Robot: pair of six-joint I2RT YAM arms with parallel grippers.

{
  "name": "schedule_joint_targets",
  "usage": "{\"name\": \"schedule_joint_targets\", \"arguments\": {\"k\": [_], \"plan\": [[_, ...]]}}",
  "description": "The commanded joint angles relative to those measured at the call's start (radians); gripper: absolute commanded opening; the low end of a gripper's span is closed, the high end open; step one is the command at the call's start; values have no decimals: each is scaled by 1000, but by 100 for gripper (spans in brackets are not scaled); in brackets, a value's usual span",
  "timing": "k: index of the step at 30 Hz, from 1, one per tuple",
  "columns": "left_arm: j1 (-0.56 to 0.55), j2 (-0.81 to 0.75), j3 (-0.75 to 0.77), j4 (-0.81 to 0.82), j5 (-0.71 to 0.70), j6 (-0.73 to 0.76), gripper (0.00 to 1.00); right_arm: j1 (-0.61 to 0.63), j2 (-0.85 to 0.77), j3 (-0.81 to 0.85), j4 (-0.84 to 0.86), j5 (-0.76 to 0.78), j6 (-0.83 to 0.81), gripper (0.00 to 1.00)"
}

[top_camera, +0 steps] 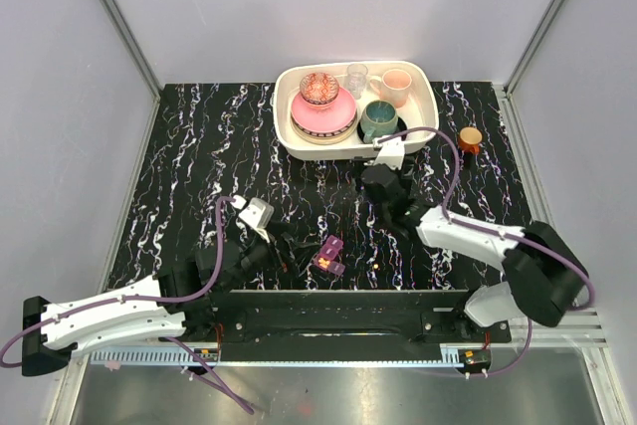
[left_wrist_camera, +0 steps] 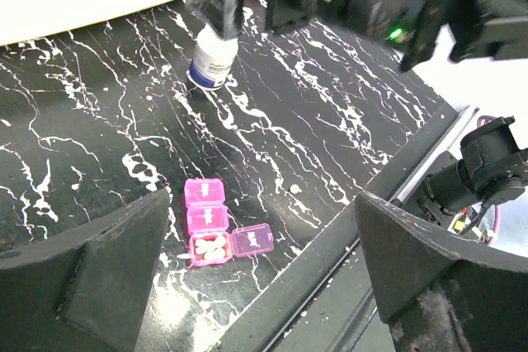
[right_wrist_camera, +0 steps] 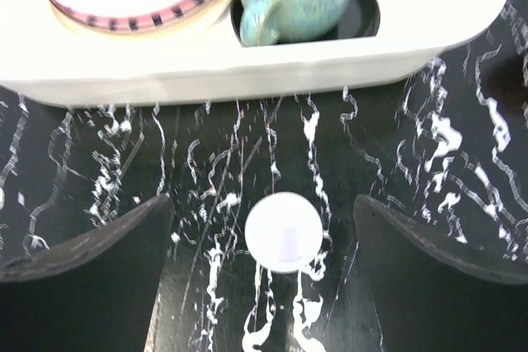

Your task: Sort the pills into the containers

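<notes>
The magenta pill box lies on the black marbled table near the front rail, also seen from above as the pill box. Its nearest compartment has the lid flipped open and holds a few pale pills; the other two are shut. One loose pill lies to its right. My left gripper hovers open just short of the box, nothing between its fingers. My right gripper is open, straddling an upright white bottle without touching it.
A cream tray with a pink plate, bowl, cups and a teal mug stands at the back. A small brown orange-lidded jar sits right of it. The black front rail runs just beside the pill box.
</notes>
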Motion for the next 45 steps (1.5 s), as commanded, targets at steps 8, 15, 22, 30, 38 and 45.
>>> {"name": "schedule_joint_targets", "arguments": {"k": [8,15,22,30,38,45], "plan": [[1,-72,-58,31,-108,-72,99,93,-213,278,-507,-145,29,65],[1,-82,-49,-9,-125,-93,99,170,-155,237,-627,-296,182,0],[1,-111,-58,-16,-137,-96,99,172,-103,142,-624,-394,328,0],[1,-91,-47,-15,-134,-101,99,172,-20,89,-575,-514,362,0],[1,-88,-44,-13,-119,-82,99,173,23,37,-516,-566,406,0],[1,-60,-24,-15,-106,-62,99,173,83,20,-455,-598,408,0]]}}
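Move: The pill box lies about 16 cm back and 12 cm left of the right hand, some 12 cm lower. The just-released pill bottle stands almost straight below this hand, its middle about 8 cm down; a loose pill lies 18 cm straight back, 13 cm lower. From the left hand the pill box is roughly 7 cm ahead, 7 cm right and 20 cm below. Right hand rises off the bottle, then swings back-left some 17 cm and down beside the pill box, fingers shutting. ##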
